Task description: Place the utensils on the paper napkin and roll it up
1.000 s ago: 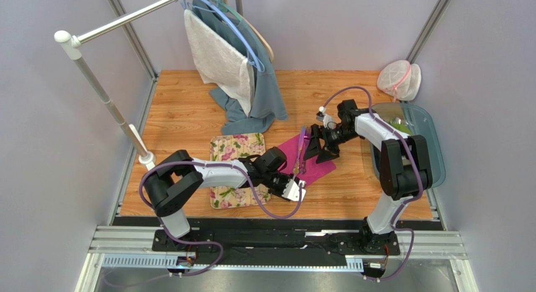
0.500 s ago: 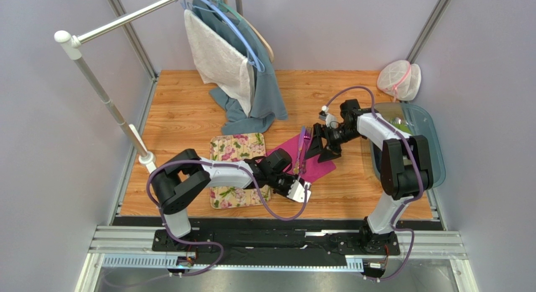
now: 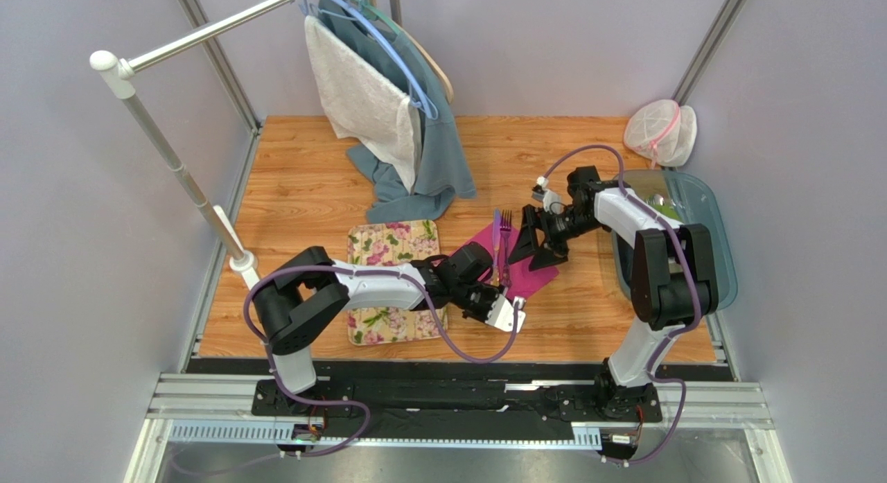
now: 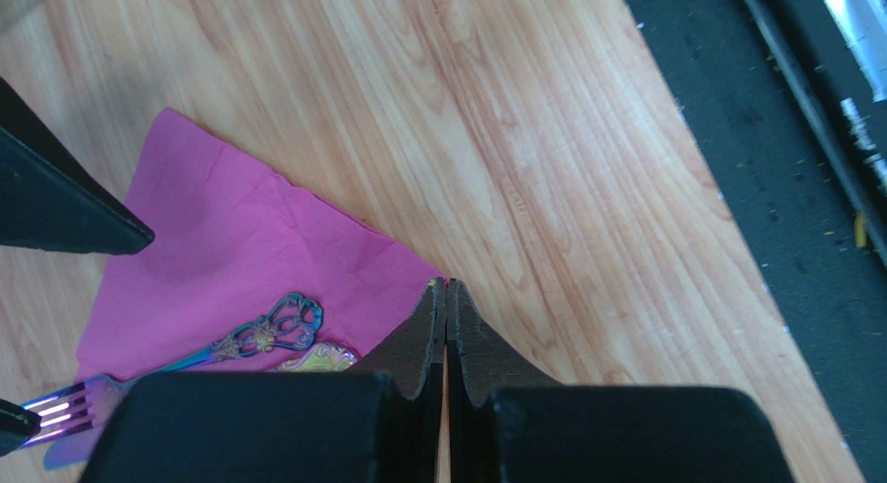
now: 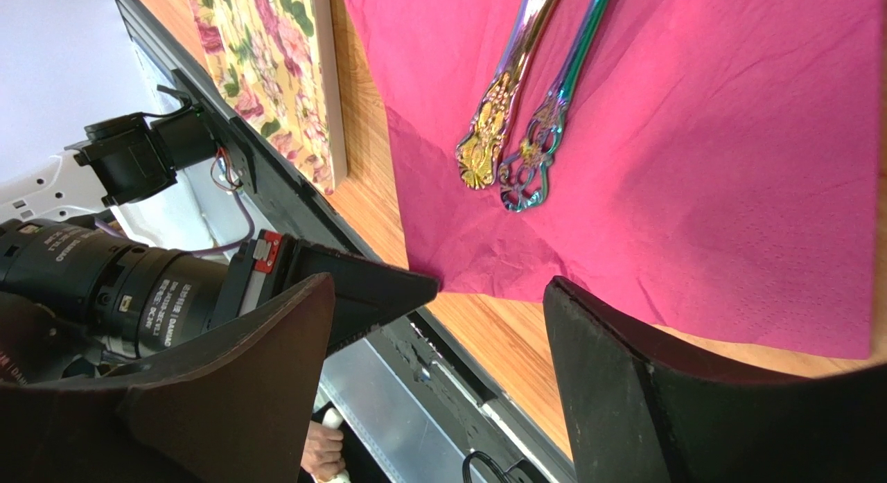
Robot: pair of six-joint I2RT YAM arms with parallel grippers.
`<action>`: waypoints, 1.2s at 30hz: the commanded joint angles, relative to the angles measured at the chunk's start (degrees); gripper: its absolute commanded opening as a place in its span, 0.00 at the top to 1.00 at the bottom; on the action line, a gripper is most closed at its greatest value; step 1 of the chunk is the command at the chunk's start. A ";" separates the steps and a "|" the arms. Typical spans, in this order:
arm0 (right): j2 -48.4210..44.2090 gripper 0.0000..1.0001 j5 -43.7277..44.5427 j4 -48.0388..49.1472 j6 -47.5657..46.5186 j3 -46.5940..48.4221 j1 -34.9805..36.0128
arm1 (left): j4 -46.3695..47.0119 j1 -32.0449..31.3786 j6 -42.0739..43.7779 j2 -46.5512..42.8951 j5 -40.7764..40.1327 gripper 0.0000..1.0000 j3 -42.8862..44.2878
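The magenta paper napkin (image 3: 536,278) lies on the wood table right of the flowered mat. Two slim utensils (image 3: 502,239) lie side by side on it. Their ornate handles, one iridescent (image 4: 265,332) and one gold (image 4: 318,356), also show in the right wrist view (image 5: 526,161). My left gripper (image 3: 514,304) is shut with its tips (image 4: 446,286) at the napkin's near corner (image 5: 458,270), which looks pinched and crumpled. My right gripper (image 3: 533,256) is open and empty. It hovers over the napkin's (image 5: 729,171) right part, with the corner between its fingers (image 5: 439,286).
The flowered mat (image 3: 390,244) lies left of the napkin. A grey-blue cloth (image 3: 437,161) hangs from a rack at the back, and its pole (image 3: 177,171) stands at the left. A clear tub (image 3: 677,223) and a mesh bag (image 3: 659,132) sit at the right. The black front rail (image 4: 791,192) is close.
My left gripper has moved right along the napkin's near edge to its corner. The utensils' handle ends have swung slightly right. My right gripper has shifted a little right.
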 commanded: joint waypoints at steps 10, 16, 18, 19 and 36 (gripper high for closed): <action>-1.67 0.22 -2.00 -2.48 -2.57 -0.71 -2.85 | -12.37 -0.73 -8.57 1.23 4.70 1.00 11.28; -2.55 0.23 -1.30 -2.74 -2.48 -0.97 -3.56 | -16.24 1.12 -8.14 4.04 3.55 1.00 17.79; -2.64 0.25 -1.12 -2.65 -2.30 -1.24 -3.73 | -18.52 2.17 -7.27 5.19 4.33 1.00 19.73; -2.64 0.26 -0.86 -2.57 -2.04 -1.41 -3.82 | -19.40 2.61 -7.00 5.63 5.21 1.00 20.43; -3.96 0.94 1.61 -0.46 0.95 -7.56 -4.08 | -19.59 6.66 -6.73 12.04 1.70 1.00 25.62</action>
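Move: My left hand already pinches the napkin's near corner. The utensils' handle ends lie about 6 cm ahead of it and 2 cm lower. The fork's middle is roughly 14 cm ahead and 1 cm right, the knife's about 14 cm ahead and 1 cm left; the floral board's middle is some 18 cm left and 6 cm ahead. From my open right hand those handle ends are about 5 cm back, 4 cm left and 6 cm below. Keeping my left fingers shut on the napkin's corner, I draw it slightly back while lifting, arc about 4 cm up and a little right, then carry it forward and down to the utensils' handle ends, ending some 6 cm farther out, with the wrist turning about 15 degrees. My right hand eases 2 cm right, then 2 cm back and a little down, and closes with no paper visible between its fingers. ##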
